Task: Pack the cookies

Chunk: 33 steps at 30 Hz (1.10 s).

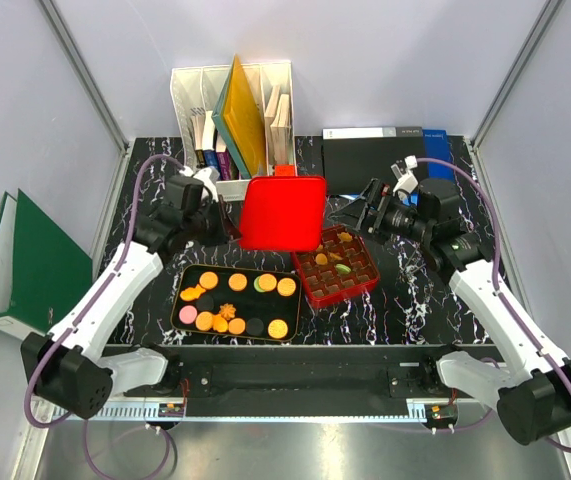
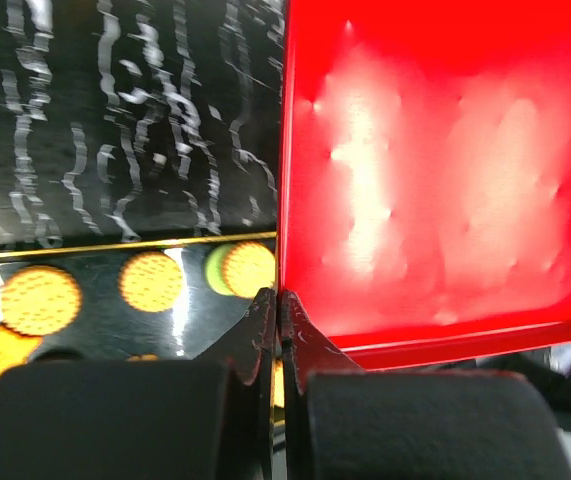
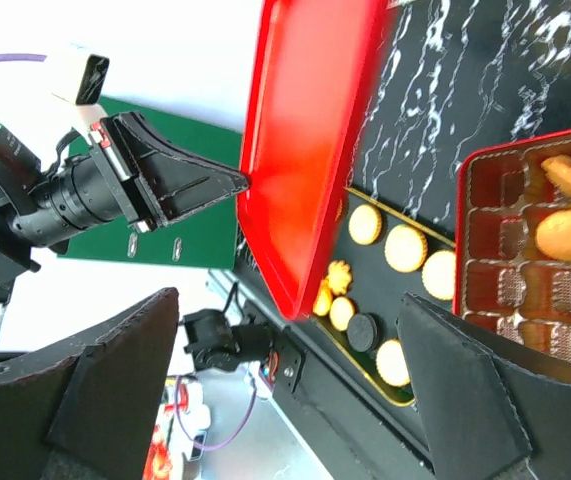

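The cookies (image 1: pixel 233 300) lie on a black gold-rimmed tray (image 1: pixel 187 276) at the table's front left; most are orange and yellow, with pink, green and black ones among them. A few cookies (image 1: pixel 335 262) sit in the red gridded tin (image 1: pixel 310 290) to its right. A red lid (image 1: pixel 283 212) hangs tilted above the table between tray and tin. My left gripper (image 1: pixel 233 229) is shut on the lid's left edge (image 2: pixel 283 200), its jaws pinched on the rim. My right gripper (image 1: pixel 357 212) stands open just right of the lid (image 3: pixel 305 150), not touching it. The tray's cookies (image 3: pixel 405 248) show between its fingers.
A white file holder (image 1: pixel 187 85) with books and a yellow folder stands at the back. Black and blue binders (image 1: pixel 375 160) lie at the back right. A green binder (image 1: pixel 35 262) leans outside the left wall. The table is black marble (image 1: pixel 415 300).
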Available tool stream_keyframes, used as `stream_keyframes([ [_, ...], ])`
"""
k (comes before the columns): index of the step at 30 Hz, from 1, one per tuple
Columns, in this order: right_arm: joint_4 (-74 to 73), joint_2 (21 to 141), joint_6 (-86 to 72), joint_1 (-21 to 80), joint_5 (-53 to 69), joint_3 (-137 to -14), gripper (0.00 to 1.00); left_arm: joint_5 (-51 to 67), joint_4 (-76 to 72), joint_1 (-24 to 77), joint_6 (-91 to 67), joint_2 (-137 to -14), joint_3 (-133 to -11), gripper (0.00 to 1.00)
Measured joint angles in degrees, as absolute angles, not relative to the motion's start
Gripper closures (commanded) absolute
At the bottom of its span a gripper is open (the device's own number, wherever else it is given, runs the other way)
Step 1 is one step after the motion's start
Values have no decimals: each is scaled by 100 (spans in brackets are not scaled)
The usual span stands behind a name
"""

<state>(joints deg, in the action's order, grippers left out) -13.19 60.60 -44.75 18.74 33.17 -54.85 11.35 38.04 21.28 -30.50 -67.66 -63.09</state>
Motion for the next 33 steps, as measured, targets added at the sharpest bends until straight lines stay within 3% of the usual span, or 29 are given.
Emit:
stream_keyframes([
  [12, -1310, 6243, -4158, 1874, 3437, -5461, 5, 1188, 3800, 2246, -3186, -5999, -5900, 100],
  [24, -930, 7314, -4158, 2397, 3579, -5723, 9, 1293, 3817, 2482, -3291, -5927, -5634, 100],
  [27, -810, 7564, -4154, 2508, 3612, -5854, 16, 1326, 3815, 2565, -3293, -5948, -5636, 100],
  [33, -666, 7828, -4117, 2569, 3706, -5892, 53, 1361, 3813, 2600, -3293, -5948, -5647, 100],
])
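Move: The lid is held by its left rim near the close corner in the left fingers, its middle about 14 cm to the right hand's left, some 6 cm ahead and 7 cm below. The red box sits on the table roughly 2 cm left of the right hand and 26 cm below. From the left hand the box is about 22 cm right, 2 cm back and 18 cm down; the cookie tray is 10 cm back, 20 cm below. Leftward and down goes the right hand after a short pause, about 6 cm across and 5 cm lower with slight forward drift, turning some 10 degrees counter-clockwise until its open fingers straddle the lid's right rim and begin to close. The left hand keeps its pinch and draws the lid back about 5 cm, easing slightly right. ##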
